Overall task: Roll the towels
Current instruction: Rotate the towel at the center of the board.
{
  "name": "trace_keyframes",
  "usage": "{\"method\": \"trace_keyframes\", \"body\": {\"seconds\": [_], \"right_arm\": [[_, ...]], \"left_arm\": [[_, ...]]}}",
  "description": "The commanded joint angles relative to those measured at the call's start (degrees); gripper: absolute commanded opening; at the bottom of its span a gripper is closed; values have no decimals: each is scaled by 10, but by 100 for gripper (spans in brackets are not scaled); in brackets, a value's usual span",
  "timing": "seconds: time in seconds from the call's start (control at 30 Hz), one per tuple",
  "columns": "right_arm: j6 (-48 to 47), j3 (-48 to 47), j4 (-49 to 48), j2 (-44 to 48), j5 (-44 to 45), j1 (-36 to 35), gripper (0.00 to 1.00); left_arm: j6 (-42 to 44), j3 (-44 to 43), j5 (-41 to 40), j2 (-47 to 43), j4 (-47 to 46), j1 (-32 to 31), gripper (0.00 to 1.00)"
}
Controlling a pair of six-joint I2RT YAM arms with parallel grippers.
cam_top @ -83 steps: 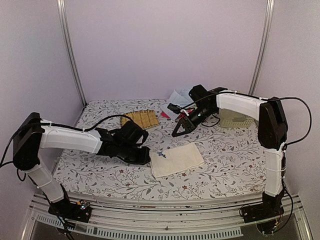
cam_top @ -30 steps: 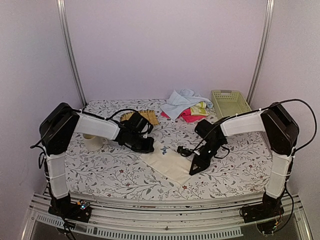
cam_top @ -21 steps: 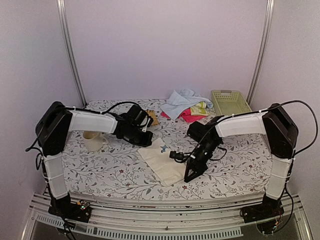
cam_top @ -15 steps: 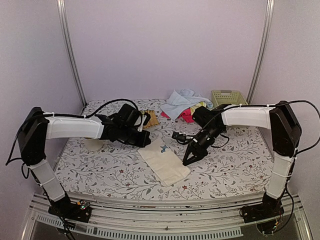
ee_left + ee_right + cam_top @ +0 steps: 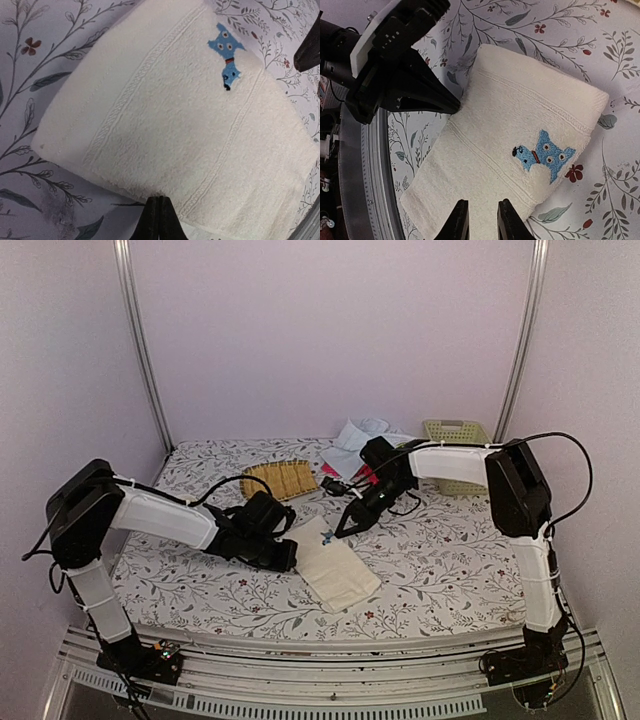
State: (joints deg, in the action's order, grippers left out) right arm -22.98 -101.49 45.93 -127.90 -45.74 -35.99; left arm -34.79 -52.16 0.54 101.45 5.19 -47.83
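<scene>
A cream-white towel (image 5: 340, 565) lies folded into a long strip, running diagonally across the middle of the table. A small blue dog mark (image 5: 542, 156) sits near its far end. My left gripper (image 5: 290, 558) is shut, and its tips touch the towel's (image 5: 175, 125) left long edge at table level (image 5: 159, 202). My right gripper (image 5: 343, 530) hovers over the far end of the towel (image 5: 510, 150). Its fingers stand slightly apart (image 5: 482, 220) with nothing between them. More towels lie in a pile (image 5: 362, 430) at the back, one whitish-blue and one pink (image 5: 330, 469).
A tan slatted mat (image 5: 280, 478) lies at the back left of the towel. A pale green lattice basket (image 5: 448, 428) stands at the back right, partly hidden by the right arm. The left gripper body (image 5: 405, 60) fills the upper left of the right wrist view.
My right gripper moved from the towel's near right side up to its far end. My left gripper came down from the far corner to the left long edge. The towel stays a narrow strip.
</scene>
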Motion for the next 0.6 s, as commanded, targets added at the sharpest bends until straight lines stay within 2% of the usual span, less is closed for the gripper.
{"method": "trace_keyframes", "body": {"seconds": [0.0, 0.17, 0.37, 0.43, 0.57], "right_arm": [[43, -26, -22, -46, 2, -1, 23], [93, 22, -45, -57, 61, -1, 20], [86, 174, -90, 34, 66, -2, 20], [79, 196, -87, 65, 74, -1, 20], [70, 207, -88, 113, 69, 11, 22]], "left_arm": [[-14, -3, -14, 28, -19, 11, 0], [-11, 2, 2, 45, -48, 25, 0], [23, -52, 51, 97, -74, 38, 0], [29, -71, 79, 107, -82, 40, 0], [33, -95, 45, 98, -38, 39, 0]]}}
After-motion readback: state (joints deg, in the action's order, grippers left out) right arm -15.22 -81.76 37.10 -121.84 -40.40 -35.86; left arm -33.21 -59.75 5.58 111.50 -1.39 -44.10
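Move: The folded cream towel's middle lies about 9 cm to the right of the shut left fingers, level with them in reach and some 2 cm lower. From the right hand, hovering by the towel's far right side, that middle is roughly 4 cm back, level sideways and 7 cm below; the blue dog patch is about 3 cm ahead and 2 cm left. The wicker tray stands some 26 cm ahead of the left hand and 3 cm to its left. Down first with both: the right hand drops about 6 cm onto the towel beside the dog patch, its fingers a little open, then drags back and to the right some 6 cm. The left, fingers still shut, dips a centimetre onto the left edge and sweeps forward and rightward about 5 cm, the two working clockwise against each other. ##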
